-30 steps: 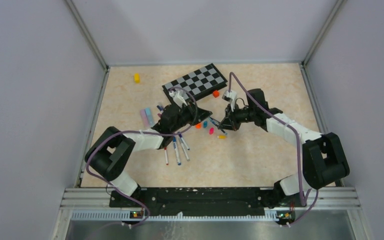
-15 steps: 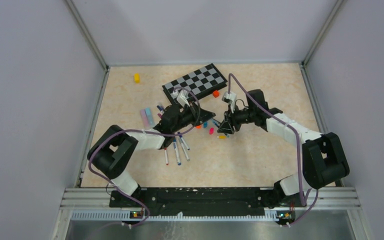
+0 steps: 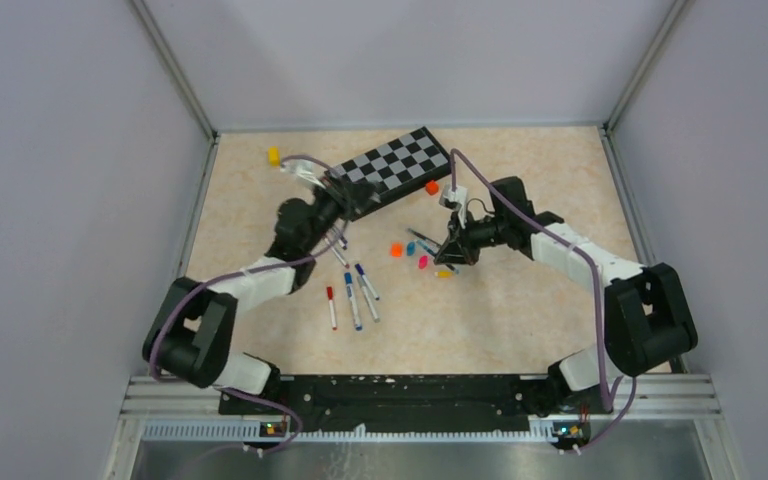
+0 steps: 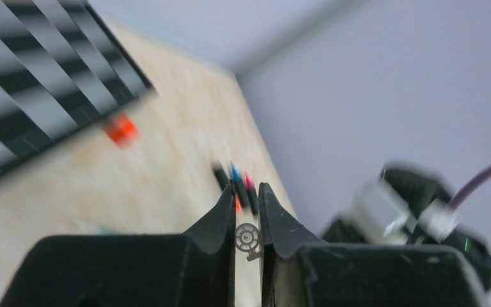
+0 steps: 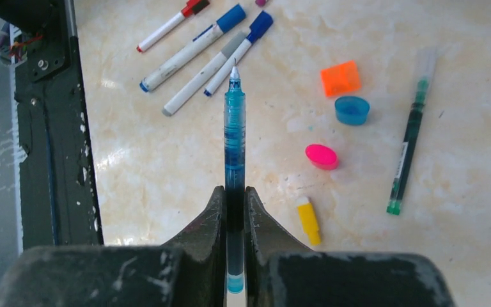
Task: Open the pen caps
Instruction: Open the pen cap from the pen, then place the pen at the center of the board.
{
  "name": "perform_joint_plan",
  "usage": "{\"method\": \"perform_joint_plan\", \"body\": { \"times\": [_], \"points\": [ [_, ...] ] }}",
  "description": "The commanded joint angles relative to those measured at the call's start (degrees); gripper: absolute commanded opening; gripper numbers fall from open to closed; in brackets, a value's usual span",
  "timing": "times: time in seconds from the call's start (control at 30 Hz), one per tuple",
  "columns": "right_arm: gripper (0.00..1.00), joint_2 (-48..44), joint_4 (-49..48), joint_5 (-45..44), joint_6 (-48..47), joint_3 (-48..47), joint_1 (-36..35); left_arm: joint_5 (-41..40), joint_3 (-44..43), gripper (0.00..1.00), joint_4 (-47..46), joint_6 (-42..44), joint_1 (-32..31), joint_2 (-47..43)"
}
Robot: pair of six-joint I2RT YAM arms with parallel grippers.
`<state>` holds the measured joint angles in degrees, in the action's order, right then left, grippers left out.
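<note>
My right gripper [image 5: 234,192] [image 3: 447,255] is shut on a clear blue pen [image 5: 234,128]. The pen is uncapped, and its bare tip points toward the capped white-barrelled markers [image 5: 188,54] [image 3: 352,300]. Loose pen caps lie on the table beside it: orange [image 5: 341,78], blue [image 5: 351,110], pink [image 5: 321,156] and yellow [image 5: 308,220]. A green pen [image 5: 409,150] lies to the right. My left gripper [image 3: 338,208] [image 4: 248,188] is far off by the chessboard's near corner. Its jaws stand a thin slit apart, and the blurred left wrist view shows a small round grey pen cap held between them.
The black-and-grey chessboard [image 3: 390,165] [image 4: 25,83] lies at the back. An orange block [image 3: 431,187] [image 4: 121,129] sits at its right end and a yellow block [image 3: 273,155] at the far left. The black base rail [image 5: 45,128] runs along the near side.
My left arm has swung away from the right gripper, back and left toward the chessboard. The right gripper stayed over the loose caps, loosened briefly, and is closed on the blue pen again.
</note>
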<state>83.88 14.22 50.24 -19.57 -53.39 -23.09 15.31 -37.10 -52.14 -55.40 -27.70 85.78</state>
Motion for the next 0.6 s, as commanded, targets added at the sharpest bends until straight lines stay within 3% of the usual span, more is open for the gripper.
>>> {"method": "perform_joint_plan", "body": {
  "times": [0.0,0.17,0.33,0.57],
  "points": [
    [0.00,1.0,6.4,1.8,-4.1,-0.4,0.2,-11.0,-1.3,0.00,-3.4,2.1,8.8,-10.4],
    [0.00,0.9,6.1,-3.6,-3.4,-0.5,0.4,-7.8,-1.3,0.00,-2.3,1.6,11.2,-12.7],
    [0.02,6.0,4.9,-17.3,2.8,-1.1,5.1,4.5,1.1,0.00,-5.8,0.7,11.3,-11.3],
    [0.06,12.5,7.6,-19.1,6.6,-3.1,9.7,15.2,6.5,0.00,-12.1,-1.8,9.8,-9.1]
  ]
}}
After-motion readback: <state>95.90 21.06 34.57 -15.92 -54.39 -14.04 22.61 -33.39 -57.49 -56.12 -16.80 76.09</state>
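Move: The right hand holds the uncapped blue pen; the bare patch it heads for lies about 9 cm right, 4 cm ahead and 13 cm below. The yellow cap lies almost straight beneath this hand, the pink cap some 4 cm left and 3 cm ahead, the green pen about 3 cm left and 8 cm ahead. The left hand grips the pulled cap; the loose orange cap is roughly 22 cm below, 1 cm right and 1 cm back. Left hand jerks its cap 15 cm left and up, then part-way back; right lowers the pen 13 cm down-right. ##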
